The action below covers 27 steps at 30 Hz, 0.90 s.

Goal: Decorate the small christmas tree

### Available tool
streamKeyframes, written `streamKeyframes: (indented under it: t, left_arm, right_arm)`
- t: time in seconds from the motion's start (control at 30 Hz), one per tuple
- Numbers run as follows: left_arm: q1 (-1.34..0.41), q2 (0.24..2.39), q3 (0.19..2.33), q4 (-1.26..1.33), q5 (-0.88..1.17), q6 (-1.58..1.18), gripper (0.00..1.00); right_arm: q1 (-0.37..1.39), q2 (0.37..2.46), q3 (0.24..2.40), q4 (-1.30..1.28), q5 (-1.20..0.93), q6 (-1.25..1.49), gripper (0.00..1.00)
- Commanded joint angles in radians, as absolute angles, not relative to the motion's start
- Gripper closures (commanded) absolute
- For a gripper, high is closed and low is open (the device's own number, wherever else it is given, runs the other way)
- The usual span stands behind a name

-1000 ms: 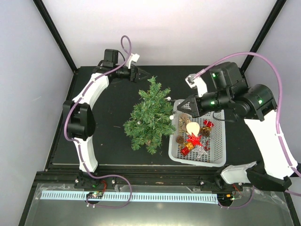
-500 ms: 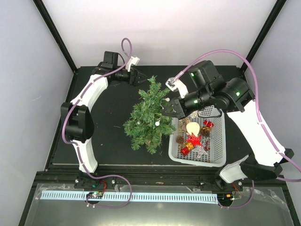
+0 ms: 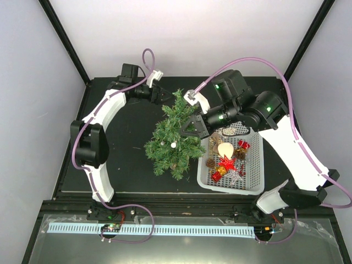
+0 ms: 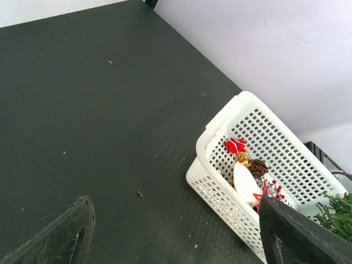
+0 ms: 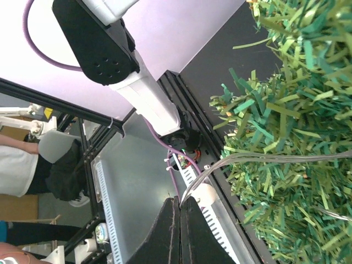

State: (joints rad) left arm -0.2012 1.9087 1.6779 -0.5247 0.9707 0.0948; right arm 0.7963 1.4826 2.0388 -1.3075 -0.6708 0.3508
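The small christmas tree (image 3: 175, 135) stands mid-table, bristly and green; it fills the right of the right wrist view (image 5: 297, 126). My right gripper (image 3: 184, 130) hovers over the tree's right side. It (image 5: 180, 204) is shut on a thin clear strand (image 5: 247, 159) that carries a white bead (image 5: 204, 193) and runs into the branches. Another white bead (image 3: 173, 144) hangs low on the tree. My left gripper (image 3: 162, 94) is open beside the treetop, with nothing between its fingers (image 4: 176, 209).
A white basket (image 3: 256, 165) to the right of the tree holds a red star, pine cones, a white bulb, small gift boxes and a silver star. The left wrist view shows the same basket (image 4: 220, 187) past bare black tabletop. Black frame posts stand at the back corners.
My right arm has swung left from above the basket to over the tree, drawing the beaded strand along. The left gripper has shifted slightly beside the treetop.
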Motion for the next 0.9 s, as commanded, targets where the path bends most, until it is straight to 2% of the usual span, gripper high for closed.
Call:
streamKeyframes:
  t: [0.0,0.1,0.13,0.2,0.3,0.4,0.57,0.87]
  left_arm:
    - [-0.198,1.865,1.674,-0.518,0.969,0.102,0.18]
    - [-0.198,1.867,1.672,-0.514,0.969,0.097,0.18]
    - [-0.198,1.866,1.671,-0.514,0.972,0.097,0.18]
    - [-0.197,1.864,1.667,-0.512,0.971,0.098,0.18]
    - [-0.198,1.862,1.658,-0.511,0.97,0.102,0.18]
    - [-0.196,1.861,1.652,-0.511,0.97,0.105,0.18]
    - [-0.196,1.861,1.651,-0.513,0.963,0.11,0.18]
    - [-0.186,1.863,1.655,-0.518,0.948,0.121,0.17]
  right_arm:
    - [0.805,1.463,1.983,-1.196,-0.746,0.391,0.99]
    - [0.808,1.473,1.966,-1.165,-0.769,0.4,0.99]
    - [0.808,1.477,1.969,-1.162,-0.775,0.399,0.95]
    - [0.813,1.486,1.977,-1.159,-0.788,0.396,0.75]
    - [0.813,1.487,1.988,-1.168,-0.785,0.389,0.58]
    - [0.813,1.481,1.984,-1.176,-0.784,0.381,0.48]
    - [0.813,1.492,1.993,-1.208,-0.779,0.366,0.43]
    - [0.816,1.472,2.024,-1.291,-0.614,0.35,0.43]
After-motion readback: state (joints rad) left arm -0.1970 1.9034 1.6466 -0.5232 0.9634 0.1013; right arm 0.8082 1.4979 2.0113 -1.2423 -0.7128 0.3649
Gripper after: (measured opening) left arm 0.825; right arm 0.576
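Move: Just ahead of the right hand, which already pinches the light string, stands the Christmas tree: its middle is roughly 6 cm ahead, 4 cm left and 19 cm lower. A white bulb hangs about 4 cm left of the fingertips and 5 cm below. The ornament basket sits some 17 cm right, 11 cm ahead and 36 cm down. From the left hand, the tree's middle lies about 22 cm back, 4 cm right and slightly lower. Easing about 2 cm left across the tree's near side, the right hand carries the pinched light string to its release point, tipping barely five degrees. The shut fingers then open to a little over half and let go of the string, and the hand all but stays there, open. ##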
